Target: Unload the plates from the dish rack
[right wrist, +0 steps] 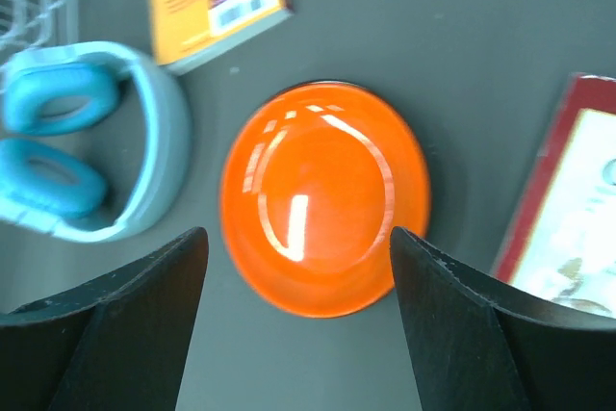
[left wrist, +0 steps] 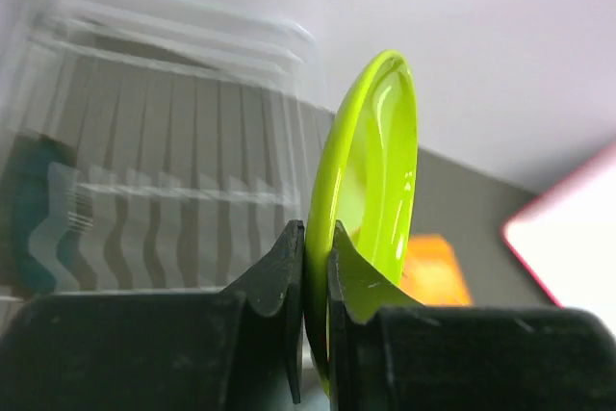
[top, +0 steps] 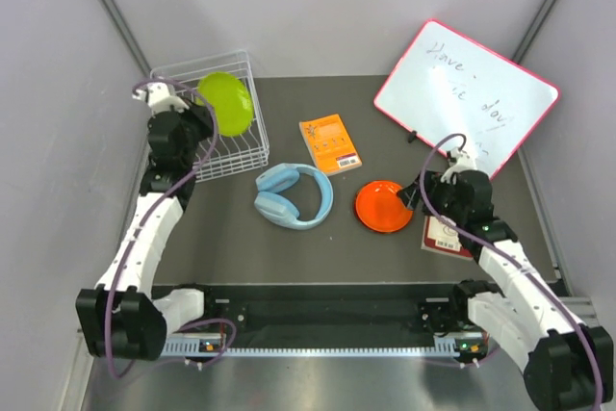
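Note:
A yellow-green plate stands on edge above the white wire dish rack at the far left. My left gripper is shut on its rim. In the left wrist view both fingers pinch the plate at my left gripper, with the rack blurred behind. A blurred teal shape shows in the rack. An orange plate lies flat on the table, right of centre. My right gripper hovers open over it, its fingers above the plate's right edge without touching; right gripper.
Light blue headphones lie mid-table, left of the orange plate. An orange book lies behind them. A pink-framed whiteboard leans at the back right. A red-edged card lies under my right arm.

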Robot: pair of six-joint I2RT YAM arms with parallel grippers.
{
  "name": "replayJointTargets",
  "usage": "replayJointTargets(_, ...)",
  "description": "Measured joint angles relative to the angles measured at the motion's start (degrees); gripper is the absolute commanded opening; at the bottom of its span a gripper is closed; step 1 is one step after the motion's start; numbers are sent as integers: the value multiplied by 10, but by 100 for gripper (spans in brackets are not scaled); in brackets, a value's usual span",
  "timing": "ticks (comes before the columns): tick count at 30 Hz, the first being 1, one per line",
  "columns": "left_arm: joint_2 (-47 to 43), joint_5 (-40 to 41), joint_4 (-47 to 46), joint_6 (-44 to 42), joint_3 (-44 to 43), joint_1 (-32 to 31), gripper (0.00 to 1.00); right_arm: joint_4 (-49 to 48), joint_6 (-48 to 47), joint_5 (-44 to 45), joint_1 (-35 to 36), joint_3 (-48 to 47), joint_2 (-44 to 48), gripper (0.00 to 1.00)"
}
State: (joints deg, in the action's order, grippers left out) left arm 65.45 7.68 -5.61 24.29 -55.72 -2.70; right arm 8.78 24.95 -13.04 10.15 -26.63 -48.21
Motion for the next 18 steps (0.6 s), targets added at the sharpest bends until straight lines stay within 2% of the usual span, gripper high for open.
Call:
replayJointTargets(3,-15,-104,-6,68,50,-42,0,-35,35,-21,20,19,31,77)
replayJointTargets(7,-17,-175,-18,131,118,-116,0,-104,86,-35,56,43,48,77)
replayJointTargets(13,-16,-223,-60,205,180,-232,0,-218,154,-31,143,64,7,77)
replayJointTargets(18,-9,-240,-122,247,199,-278,0,-291,189,-28,185,64,-59,77)
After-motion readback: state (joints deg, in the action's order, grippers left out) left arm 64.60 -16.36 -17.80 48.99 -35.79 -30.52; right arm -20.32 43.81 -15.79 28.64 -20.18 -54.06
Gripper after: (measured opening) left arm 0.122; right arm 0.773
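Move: The left hand already holds the green plate by its edge, clear of the dish rack. The right gripper that will take it is about 50 cm to the right, 13 cm back and 19 cm lower. From the left hand, the headphones lie roughly 18 cm right, 8 cm back and 27 cm below. From the right hand, the green plate is some 48 cm left, 18 cm ahead and 19 cm up; the orange plate is about 6 cm left, 2 cm ahead and 9 cm below. The left hand keeps its pinch on the green plate and sweeps it quickly about 25 cm right while drawing back and sinking, swinging clockwise by some 45 degrees so the plate leads towards the right gripper. To meet it, the right hand goes left over the orange plate and rises slightly, its left side rolling up and its open fingers turning a little counter-clockwise, still empty and short of the plate. ##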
